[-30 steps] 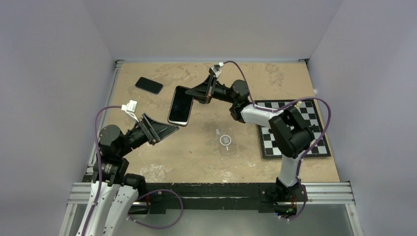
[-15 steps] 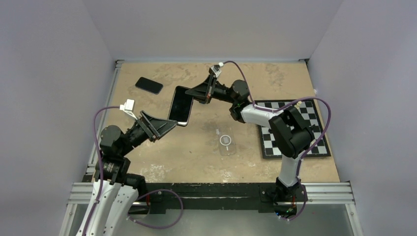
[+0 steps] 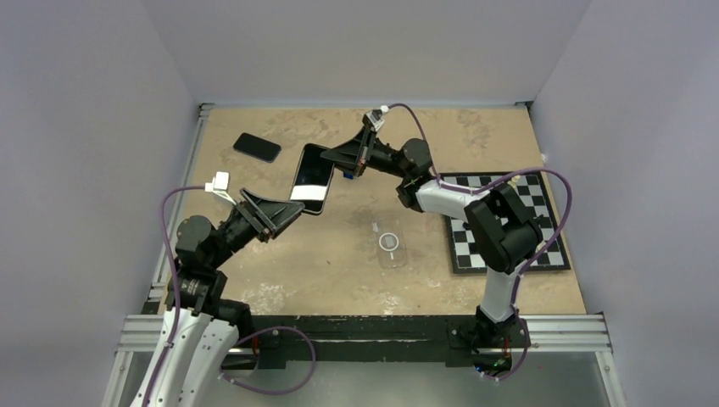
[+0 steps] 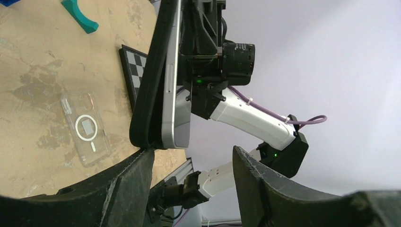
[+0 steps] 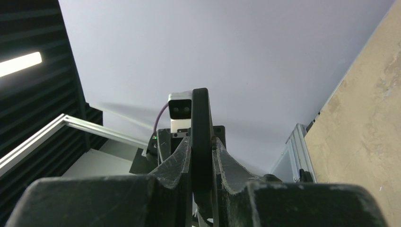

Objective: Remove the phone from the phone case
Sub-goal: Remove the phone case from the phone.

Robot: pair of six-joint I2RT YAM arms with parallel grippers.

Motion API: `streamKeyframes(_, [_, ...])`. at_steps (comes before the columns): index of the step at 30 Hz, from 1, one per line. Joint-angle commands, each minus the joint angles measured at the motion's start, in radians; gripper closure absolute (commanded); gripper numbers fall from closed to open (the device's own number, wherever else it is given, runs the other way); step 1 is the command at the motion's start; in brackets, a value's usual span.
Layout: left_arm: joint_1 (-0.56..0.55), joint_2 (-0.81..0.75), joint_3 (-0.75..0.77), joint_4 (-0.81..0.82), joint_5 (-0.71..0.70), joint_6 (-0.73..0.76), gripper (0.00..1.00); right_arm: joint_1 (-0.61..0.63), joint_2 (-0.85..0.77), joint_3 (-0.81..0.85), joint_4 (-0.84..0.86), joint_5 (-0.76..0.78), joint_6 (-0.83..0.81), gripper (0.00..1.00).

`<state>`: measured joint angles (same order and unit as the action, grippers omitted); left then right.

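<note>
The phone (image 3: 312, 176), dark screen and silver edge (image 4: 176, 90), sits in a black phone case (image 4: 150, 90) and is held up off the table, tilted. My right gripper (image 3: 343, 161) is shut on its far side; in the right wrist view the black case edge (image 5: 200, 118) is pinched between the fingers of this gripper (image 5: 202, 142). My left gripper (image 3: 292, 208) is open just below the phone's lower end. In the left wrist view that gripper (image 4: 190, 153) has one fingertip (image 4: 142, 158) touching the case's bottom corner and the other apart.
A clear case (image 3: 391, 246) with a white ring lies flat mid-table. Another black phone (image 3: 257, 147) lies at the back left. A checkerboard (image 3: 509, 225) covers the right side under the right arm. A teal piece (image 4: 78, 14) lies on the table.
My left gripper has risen and moved toward the phone's lower end, now reaching it. The right gripper has lifted the phone slightly toward the back.
</note>
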<state>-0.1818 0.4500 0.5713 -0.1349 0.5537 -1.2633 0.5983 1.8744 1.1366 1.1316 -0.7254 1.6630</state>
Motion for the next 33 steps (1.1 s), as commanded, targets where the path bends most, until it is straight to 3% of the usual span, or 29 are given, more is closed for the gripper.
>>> streamKeyframes(1, [0.004,0.004,-0.038,0.066,-0.083,-0.049,0.34,0.025,-0.098,-0.003,0.13,-0.006,0.073,1.0])
streamKeyframes(7, [0.004,-0.005,-0.071,0.137,-0.108,-0.11,0.37,0.042,-0.095,-0.014,0.103,-0.019,0.036,1.0])
streamKeyframes(12, [0.004,0.004,-0.133,0.288,-0.113,-0.204,0.56,0.073,-0.079,-0.015,0.096,-0.042,-0.005,1.0])
streamKeyframes(16, [0.004,0.012,-0.138,0.334,-0.105,-0.233,0.62,0.089,-0.114,-0.026,-0.03,-0.044,-0.133,1.0])
streamKeyframes(24, [0.004,-0.027,-0.126,0.251,-0.162,-0.17,0.68,0.11,-0.155,-0.008,-0.145,-0.073,-0.229,1.0])
streamKeyframes(29, [0.004,0.038,-0.093,0.269,-0.075,-0.107,0.72,0.103,-0.148,0.024,-0.179,-0.198,-0.272,1.0])
streamKeyframes(33, [0.004,0.095,-0.069,0.297,0.035,-0.052,0.82,0.104,-0.155,0.093,-0.379,-0.288,-0.425,1.0])
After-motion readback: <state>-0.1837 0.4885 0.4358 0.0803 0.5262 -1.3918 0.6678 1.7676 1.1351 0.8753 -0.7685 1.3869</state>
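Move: The phone, screen up in its black case with the near end already lifted from the case, has its middle about 6 cm ahead of the open left hand, 3 cm right and 3 cm higher; the case lies just beneath. The right hand grips both near the far end, the phone's middle some 5 cm back, 3 cm left and 2 cm lower. The clear case lies on the table roughly 9 cm ahead of the left hand, 23 cm right and 28 cm down. Forward and down by about 2 cm each, the left hand eases onto the phone's near end, rolling a little while its wide-open fingers close most of the way: they pinch the bare phone, the lower finger tucked into the gap above the case. The right hand keeps its grip and carries phone and case back about 4 cm and some 2 cm left towards the left hand, its fingertips dipping. ##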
